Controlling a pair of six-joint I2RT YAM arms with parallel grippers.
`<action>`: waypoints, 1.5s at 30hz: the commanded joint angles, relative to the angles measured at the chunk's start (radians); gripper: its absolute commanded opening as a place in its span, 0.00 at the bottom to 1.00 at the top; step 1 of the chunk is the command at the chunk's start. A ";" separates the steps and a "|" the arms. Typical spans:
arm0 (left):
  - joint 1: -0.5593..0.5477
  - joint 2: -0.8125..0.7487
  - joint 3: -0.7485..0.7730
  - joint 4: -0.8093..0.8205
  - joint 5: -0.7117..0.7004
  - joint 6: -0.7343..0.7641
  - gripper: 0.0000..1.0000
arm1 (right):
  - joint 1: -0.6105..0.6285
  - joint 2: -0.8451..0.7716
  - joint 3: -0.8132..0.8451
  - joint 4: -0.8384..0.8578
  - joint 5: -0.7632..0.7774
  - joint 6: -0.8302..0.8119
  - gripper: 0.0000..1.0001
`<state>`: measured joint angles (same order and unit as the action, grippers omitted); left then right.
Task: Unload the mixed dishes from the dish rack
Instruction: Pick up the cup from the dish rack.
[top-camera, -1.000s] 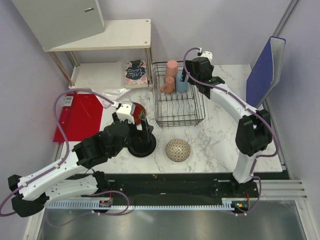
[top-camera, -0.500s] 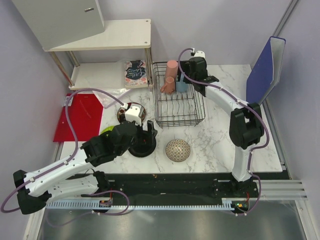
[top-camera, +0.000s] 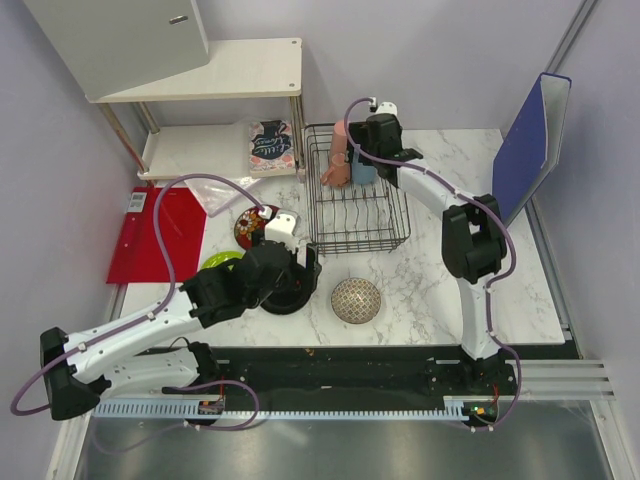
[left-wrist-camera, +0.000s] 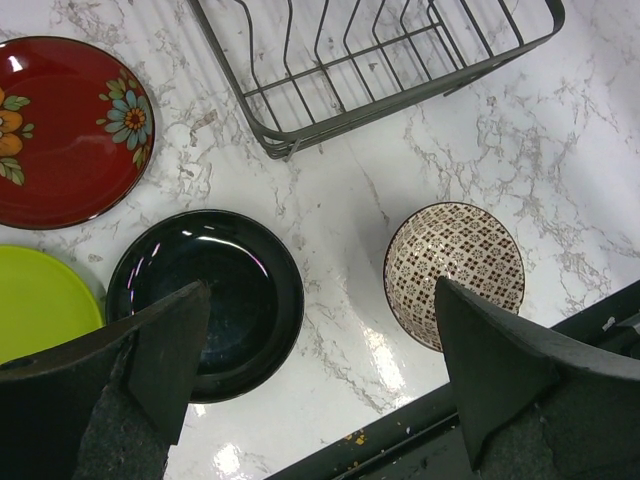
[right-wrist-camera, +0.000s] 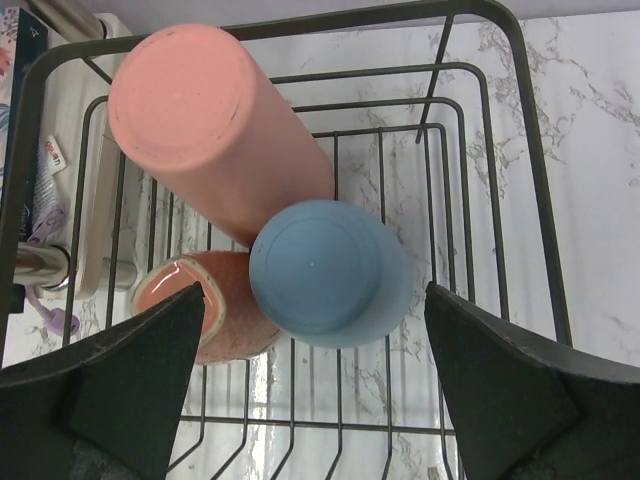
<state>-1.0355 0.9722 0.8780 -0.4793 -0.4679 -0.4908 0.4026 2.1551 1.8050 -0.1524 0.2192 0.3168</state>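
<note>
The black wire dish rack (top-camera: 372, 232) holds a tall pink cup (right-wrist-camera: 210, 125), a small pink mug (right-wrist-camera: 196, 302) standing upside down, and an upturned light-blue cup (right-wrist-camera: 325, 270). My right gripper (right-wrist-camera: 312, 295) hangs open above the rack, its fingers either side of the blue cup and apart from it. On the marble lie the dark red plate (left-wrist-camera: 65, 130), lime-green plate (left-wrist-camera: 40, 300), glossy black plate (left-wrist-camera: 205, 300) and beige patterned bowl (left-wrist-camera: 455, 272). My left gripper (left-wrist-camera: 318, 290) is open and empty, above the gap between black plate and bowl.
A white shelf (top-camera: 215, 70) stands at the back left, with a floral packet (top-camera: 268, 145) beside the rack. A red mat (top-camera: 160, 232) lies at the left. A blue board (top-camera: 530, 140) leans at the right. The black rail (left-wrist-camera: 420, 440) marks the near table edge.
My left arm has moved slightly right, uncovering the red and green plates. My right gripper has moved left over the cups in the rack.
</note>
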 joint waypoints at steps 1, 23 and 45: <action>0.002 0.013 -0.001 0.051 -0.012 0.014 0.98 | -0.001 0.040 0.076 0.017 0.028 -0.013 0.98; 0.002 0.011 -0.053 0.056 -0.002 -0.014 0.96 | -0.001 0.083 0.030 0.059 0.123 -0.042 0.60; 0.002 -0.015 -0.048 0.057 -0.028 -0.012 0.95 | 0.010 -0.359 -0.222 0.013 0.014 0.068 0.45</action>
<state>-1.0355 0.9733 0.8131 -0.4572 -0.4686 -0.4915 0.4030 1.9182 1.6039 -0.1383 0.2897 0.3470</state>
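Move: The blue cup, upside down in the rack, lies between the right hand's open fingers, its middle about 3 cm ahead, 1 cm to the right and some 5 cm below. The tall pink cup stands about 9 cm ahead and 4 cm left of that hand; the pink mug is roughly 2 cm ahead and 5 cm left, both slightly below. From the left hand the blue cup is some 35 cm ahead, 17 cm right and 10 cm lower. The right hand eases down about 2 cm with a little forward and rightward travel, its wide-open fingers straddling the blue cup, then closes them part-way until they pinch its sides near the upturned bottom. It then holds there briefly and carries the cup up about 7 cm and back towards the robot by nearly 6 cm, drifting slightly right away from the pink mug, while the empty left hand, fingers open, sinks some 2 cm above the black plate. ##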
